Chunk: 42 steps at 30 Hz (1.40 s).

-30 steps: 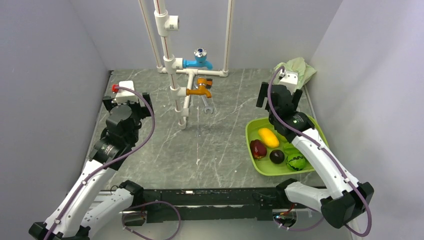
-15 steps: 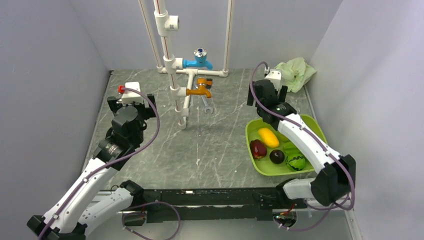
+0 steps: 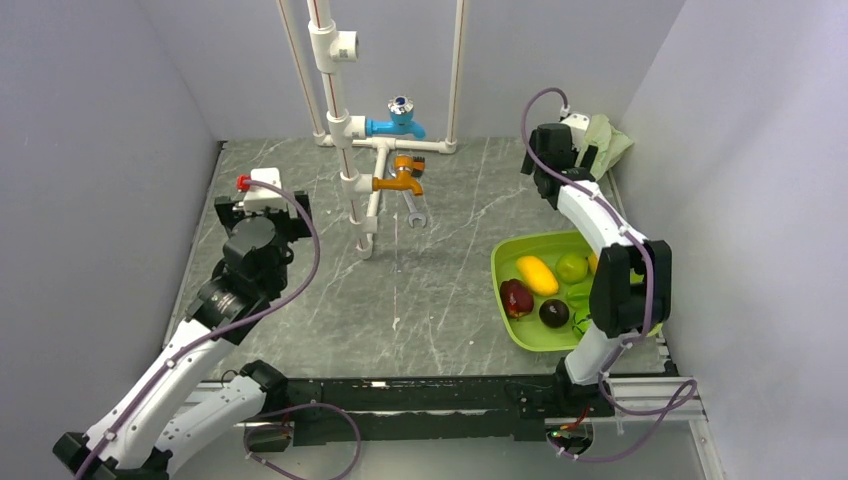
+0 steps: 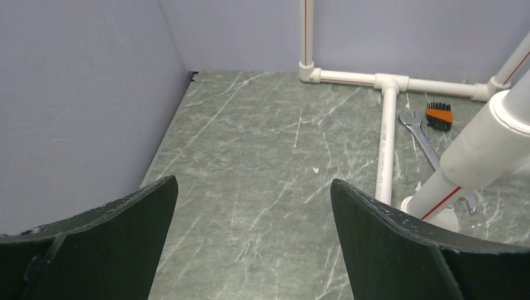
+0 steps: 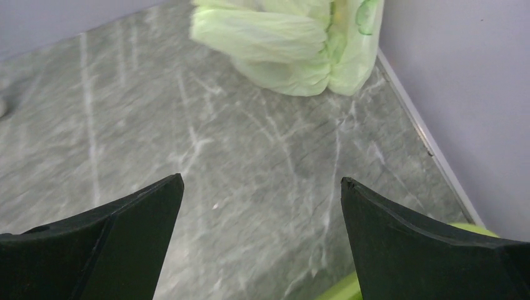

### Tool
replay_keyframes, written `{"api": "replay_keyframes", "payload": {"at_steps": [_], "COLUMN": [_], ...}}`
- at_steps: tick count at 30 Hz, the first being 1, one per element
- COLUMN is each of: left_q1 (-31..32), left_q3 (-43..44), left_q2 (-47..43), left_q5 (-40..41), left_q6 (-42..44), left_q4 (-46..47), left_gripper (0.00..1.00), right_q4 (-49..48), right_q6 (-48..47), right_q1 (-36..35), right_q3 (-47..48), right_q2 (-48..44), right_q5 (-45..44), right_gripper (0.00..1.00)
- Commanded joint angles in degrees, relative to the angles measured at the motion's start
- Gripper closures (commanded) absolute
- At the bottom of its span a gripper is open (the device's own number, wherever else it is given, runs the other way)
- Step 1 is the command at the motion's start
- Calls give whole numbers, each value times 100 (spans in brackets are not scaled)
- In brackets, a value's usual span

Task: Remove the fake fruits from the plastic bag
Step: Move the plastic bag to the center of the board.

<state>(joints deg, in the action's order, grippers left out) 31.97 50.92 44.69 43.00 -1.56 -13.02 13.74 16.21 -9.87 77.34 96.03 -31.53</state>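
Observation:
The plastic bag (image 3: pixel 610 139) lies crumpled and pale green in the back right corner; in the right wrist view the plastic bag (image 5: pixel 284 40) fills the top. My right gripper (image 3: pixel 566 146) hovers just left of it, open and empty; in its own view the right gripper (image 5: pixel 261 181) spans bare table short of the bag. Fake fruits rest in the lime tray (image 3: pixel 512 250): a yellow one (image 3: pixel 536 274), a dark red one (image 3: pixel 516 297), a dark purple one (image 3: pixel 554 313) and a green one (image 3: pixel 572 266). My left gripper (image 3: pixel 262 197) stands open at the left, the left gripper (image 4: pixel 253 184) holding nothing.
White pipework (image 3: pixel 345 130) with a blue tap (image 3: pixel 398 120) and an orange tap (image 3: pixel 400 178) rises at the back centre. A wrench (image 4: pixel 417 131) and an orange bit holder (image 4: pixel 439 116) lie by the pipes. Grey walls enclose three sides. The tray's rim (image 5: pixel 340 289) shows below my right fingers.
My right arm has come down at the back right, near the bag, uncovering a green fruit. The left arm shifted slightly, then held still.

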Motion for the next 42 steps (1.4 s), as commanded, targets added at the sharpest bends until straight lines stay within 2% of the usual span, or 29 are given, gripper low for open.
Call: {"api": "replay_keyframes", "payload": {"at_steps": [1,9,16,28,32,37,40,42], "left_q1": [20,19,14,-5,-39,-75,-128,-167], "left_q3": [-101,-133,-198,-187,-183,-190,-106,-87], "left_q2": [-338,-488,-453,-279,-180,71,228,263], "left_q5": [243,300,232,199,139,104,116,75], "left_q6": [269,323,341,394,363,397,385,376], "left_q4": [457,530,596,650,658,705,662,661], "left_gripper": [1,1,0,0,1,1,1,1], "right_q4": [-786,-1687,-2432,-2844,-2505,-2410,-2296,-2233], "right_q6": [-411,-964,-1823,-2397,-2471,-2179,-2096,-2110], "right_q1": [318,748,959,1356,1389,1385,1361,1290], "right_q3": [380,502,1035,1879,2380,2456,2383,2340], "right_q2": [459,1240,2104,3292,3650,3711,3609,3561], "right_q5": [185,-218,47,939,1262,1544,2064,2073], "right_gripper": [0,0,0,2,20,44,62,76]}}
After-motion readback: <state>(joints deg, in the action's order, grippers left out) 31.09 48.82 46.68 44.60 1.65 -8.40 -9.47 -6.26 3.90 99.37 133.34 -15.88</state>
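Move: The plastic bag stands crumpled near the far right corner, its middle roughly 18 cm ahead of the open right gripper, 11 cm to its right and 14 cm lower. The green tray's middle lies about 15 cm back from that gripper, 2 cm to the right and 18 cm below; the mango in the tray is some 12 cm back, 6 cm left and 17 cm below. From the left gripper the bag is about 37 cm ahead, 68 cm right and 26 cm lower. Reach the right gripper about 16 cm forward while sinking some 12 cm and swinging right to the plastic bag, rolling it roughly 15 degrees so its left side dips. Once at the bag, ease a little back left, turn the wrist counter-clockwise and close the fingers to about a third open, gathering the bag's film between them. ##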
